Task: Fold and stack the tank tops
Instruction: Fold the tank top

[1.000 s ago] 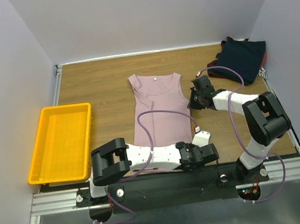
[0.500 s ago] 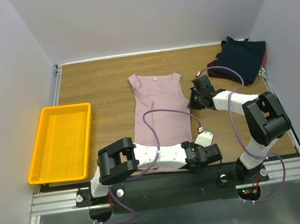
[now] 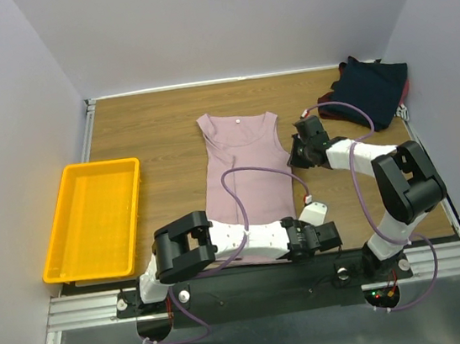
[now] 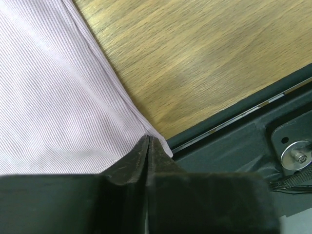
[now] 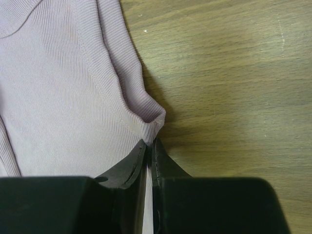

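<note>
A pink tank top (image 3: 242, 170) lies flat in the middle of the table, neck towards the back. My left gripper (image 3: 307, 238) is low at its near right hem corner. In the left wrist view the left gripper (image 4: 147, 139) is shut on the corner of the pink tank top (image 4: 58, 97). My right gripper (image 3: 294, 159) is at the top's right edge under the armhole. The right gripper (image 5: 150, 142) is shut on a bunched fold of the pink tank top (image 5: 58, 87). Dark navy tank tops (image 3: 372, 90) sit heaped at the back right corner.
A yellow tray (image 3: 92, 220) stands on the left side of the table. The black base rail (image 4: 234, 131) runs just beside the left gripper at the table's near edge. Purple cables (image 3: 241, 187) loop over the pink top.
My left arm has moved slightly to the right and down onto the top's near right corner. The right arm and the pink top have not moved.
</note>
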Tool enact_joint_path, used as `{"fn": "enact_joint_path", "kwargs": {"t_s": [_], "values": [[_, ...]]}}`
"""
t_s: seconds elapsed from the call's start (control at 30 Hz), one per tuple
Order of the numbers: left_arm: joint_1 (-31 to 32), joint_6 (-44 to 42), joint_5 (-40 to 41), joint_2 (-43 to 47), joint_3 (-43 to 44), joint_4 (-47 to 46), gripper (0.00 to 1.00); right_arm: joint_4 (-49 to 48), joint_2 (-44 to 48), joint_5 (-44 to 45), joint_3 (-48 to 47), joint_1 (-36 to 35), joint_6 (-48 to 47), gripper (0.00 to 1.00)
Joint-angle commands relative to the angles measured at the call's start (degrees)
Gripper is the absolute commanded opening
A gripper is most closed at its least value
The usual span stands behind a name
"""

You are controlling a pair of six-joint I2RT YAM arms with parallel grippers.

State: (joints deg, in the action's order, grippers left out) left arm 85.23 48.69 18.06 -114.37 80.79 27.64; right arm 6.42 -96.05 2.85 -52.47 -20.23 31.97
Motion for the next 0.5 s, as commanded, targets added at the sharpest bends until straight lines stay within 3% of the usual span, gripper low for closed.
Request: {"fn": "enact_joint_path", "kwargs": {"t_s": [0.0,0.07,0.17,0.47], "values": [[0.1,-0.4,2.2,1.3,2.9,2.6,0.21,-1.8,1.5,1.2,-2.3,0.3,-0.1,0.01],[0.5,-0.7,2.7,1.4,3.1,2.9,0.35,-1.9,1.4,1.1,-2.3,0.2,0.0,0.01],[1.1,-0.9,3.2,0.8,4.5,3.2,0.42,-1.9,1.3,1.1,-2.4,0.3,-0.1,0.01],[2.3,-1.1,4.3,-2.0,7.8,5.7,0.43,-1.9,1.5,1.4,-2.1,0.3,0.1,0.01]]}}
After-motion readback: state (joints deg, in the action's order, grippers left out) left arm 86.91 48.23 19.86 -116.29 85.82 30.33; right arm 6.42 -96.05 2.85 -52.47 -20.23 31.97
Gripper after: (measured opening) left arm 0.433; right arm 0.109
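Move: Shut between the left fingertips is the near right hem corner of the tank top, right at the hand point, with the table's front edge only some 1 cm behind it and a metal knob on the rail about 9 cm right and 6 cm back. The side edge at the armhole, pinched by the right hand, is roughly 30 cm ahead, sideways about level. From the right hand, the hem corner is some 30 cm straight back at the same height. Opening to nearly half, the left fingers let go of the hem corner. The hand then eases about 1.5 cm to the right and some 1 cm up, drawing slightly back, fingers still slanting down to the right with hardly any turn. The right hand stays in place and keeps its pinch on the side edge at the armhole. ##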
